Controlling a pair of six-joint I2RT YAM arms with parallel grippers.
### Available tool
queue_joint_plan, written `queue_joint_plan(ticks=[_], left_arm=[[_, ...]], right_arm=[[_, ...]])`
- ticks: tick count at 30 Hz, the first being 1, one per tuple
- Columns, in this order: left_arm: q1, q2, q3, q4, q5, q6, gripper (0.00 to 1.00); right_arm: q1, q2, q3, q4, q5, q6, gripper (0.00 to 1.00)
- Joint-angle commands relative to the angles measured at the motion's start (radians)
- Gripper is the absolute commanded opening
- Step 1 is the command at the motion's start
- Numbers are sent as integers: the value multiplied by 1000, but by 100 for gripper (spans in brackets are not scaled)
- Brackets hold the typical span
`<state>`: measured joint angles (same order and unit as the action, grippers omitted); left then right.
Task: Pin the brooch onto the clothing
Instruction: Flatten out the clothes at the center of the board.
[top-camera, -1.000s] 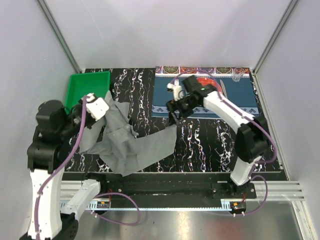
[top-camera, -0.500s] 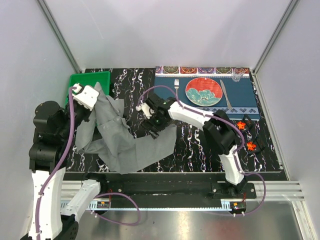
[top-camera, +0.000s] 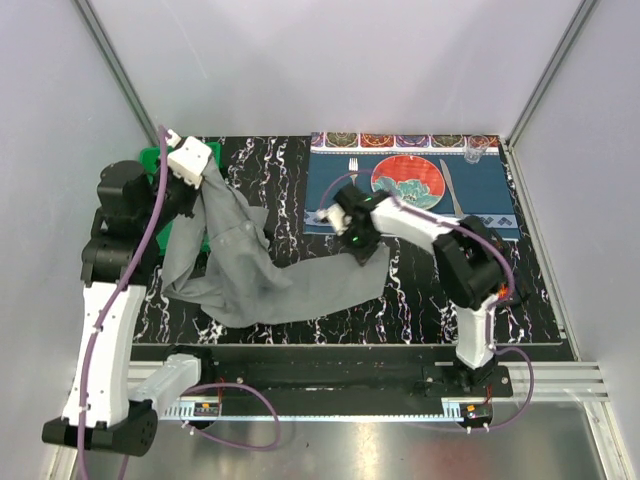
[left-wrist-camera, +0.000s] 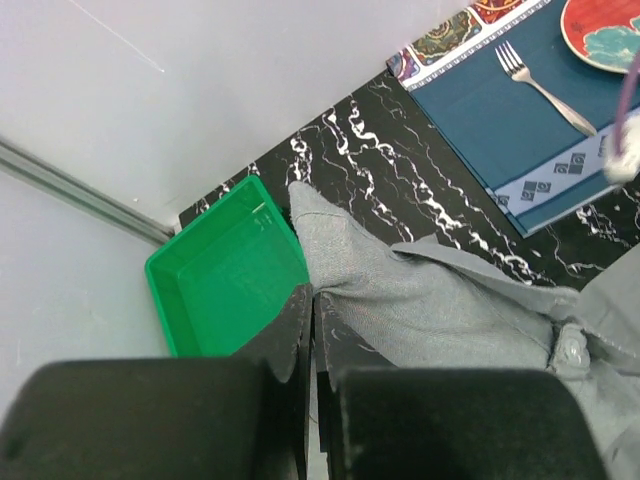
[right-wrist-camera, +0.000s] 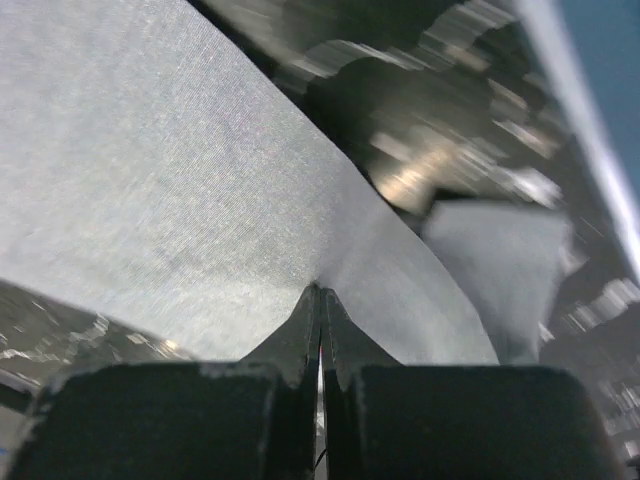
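The clothing, a grey shirt (top-camera: 280, 285), stretches from the green bin across the black marbled table. My left gripper (top-camera: 200, 186) is shut on its upper left part and holds it raised; in the left wrist view the fingertips (left-wrist-camera: 310, 300) pinch the shirt (left-wrist-camera: 430, 295). My right gripper (top-camera: 362, 243) is shut on the shirt's right edge, and the right wrist view shows its gripper (right-wrist-camera: 320, 292) closed on the thin fabric (right-wrist-camera: 150, 190). The brooch is mostly hidden behind my right arm. Only an orange speck (top-camera: 505, 292) shows there.
A green bin (left-wrist-camera: 225, 275) stands at the back left, partly behind my left arm. A blue patterned placemat (top-camera: 480, 195) at the back right carries a red plate (top-camera: 408, 182), a fork (left-wrist-camera: 540, 85) and a knife (top-camera: 449, 186).
My left arm moved the shirt toward the back, holding it at about the same height. My right gripper reached the shirt's edge, shut on it and drew it to the right.
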<state>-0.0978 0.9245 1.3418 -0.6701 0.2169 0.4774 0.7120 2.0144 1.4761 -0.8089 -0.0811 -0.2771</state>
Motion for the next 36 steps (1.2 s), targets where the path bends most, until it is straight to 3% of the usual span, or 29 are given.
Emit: queue_joint_plan(ticks=[1,4,5,7,8,11,16,18,20,22,24,25,27,28,31,36], left_arm=[[15,60,121,112,62,-22,0],[18,36,109,3,189,130,0],[21,18,90,-46,250,270,0],[30,-31,10,-245,297,424,0],[33,-45,-21,-423,321,613,0],[38,-84,-188,-621,241,824,0],[61,-81,-458,-632,90,972,0],[63,-78,-527,-606,67,995,7],[79,-73,-541,-609,82,1017,29],[98,-46,-494,-618,166,992,38],[161,15,-391,-600,235,937,52],[179,45,-353,-564,298,858,58],[211,147,-250,-522,341,763,79],[214,183,-224,-455,351,642,82],[221,319,-115,-439,398,532,90],[216,442,-82,-473,464,572,90]], right_arm=[[-214,-238,-22,-85,-3,-16,0],[-285,-330,-43,-151,-57,-31,0],[-321,-354,-49,-160,-66,-33,0],[-338,-423,-66,-176,-95,-37,0],[-342,-459,-68,-177,-106,-34,0],[-345,-494,-53,-187,-132,-21,0],[-350,-502,-39,-205,-166,-16,0],[-350,-506,-37,-223,-171,-23,0],[-350,-510,-40,-251,-172,-43,0],[-350,-507,-40,-279,-189,-69,0],[-350,-506,-45,-302,-219,-94,0],[-350,-505,-48,-302,-235,-97,0],[-350,-497,-42,-297,-275,-86,0],[-350,-478,-36,-299,-285,-79,0],[-350,-433,6,-305,-318,-73,0],[-352,-381,49,-375,-393,-117,2]])
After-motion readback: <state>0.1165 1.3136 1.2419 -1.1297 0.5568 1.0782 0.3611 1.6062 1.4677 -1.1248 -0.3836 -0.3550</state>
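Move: The left hand, holding one end of the grey clothes high, is bound for the bare table about 13 cm back, 3 cm left and roughly 37 cm below; the green tray's middle is some 15 cm ahead and 13 cm left of it. The right hand, pinching the other end low, heads for the table 10 cm to its right and 2 cm back; the plate lies 18 cm ahead and 11 cm right of it. The left hand sweeps its end of the clothes down about 27 cm and back towards its base, the wrist tipping down some 40 degrees and turning clockwise, then opens wide to let go and comes forward 13 cm and partly up again, over the laid-down cloth. The right hand keeps its pinch, swinging quickly right and up with its end to pull the cloth out sideways, then holds it raised while easing back a few centimetres. ##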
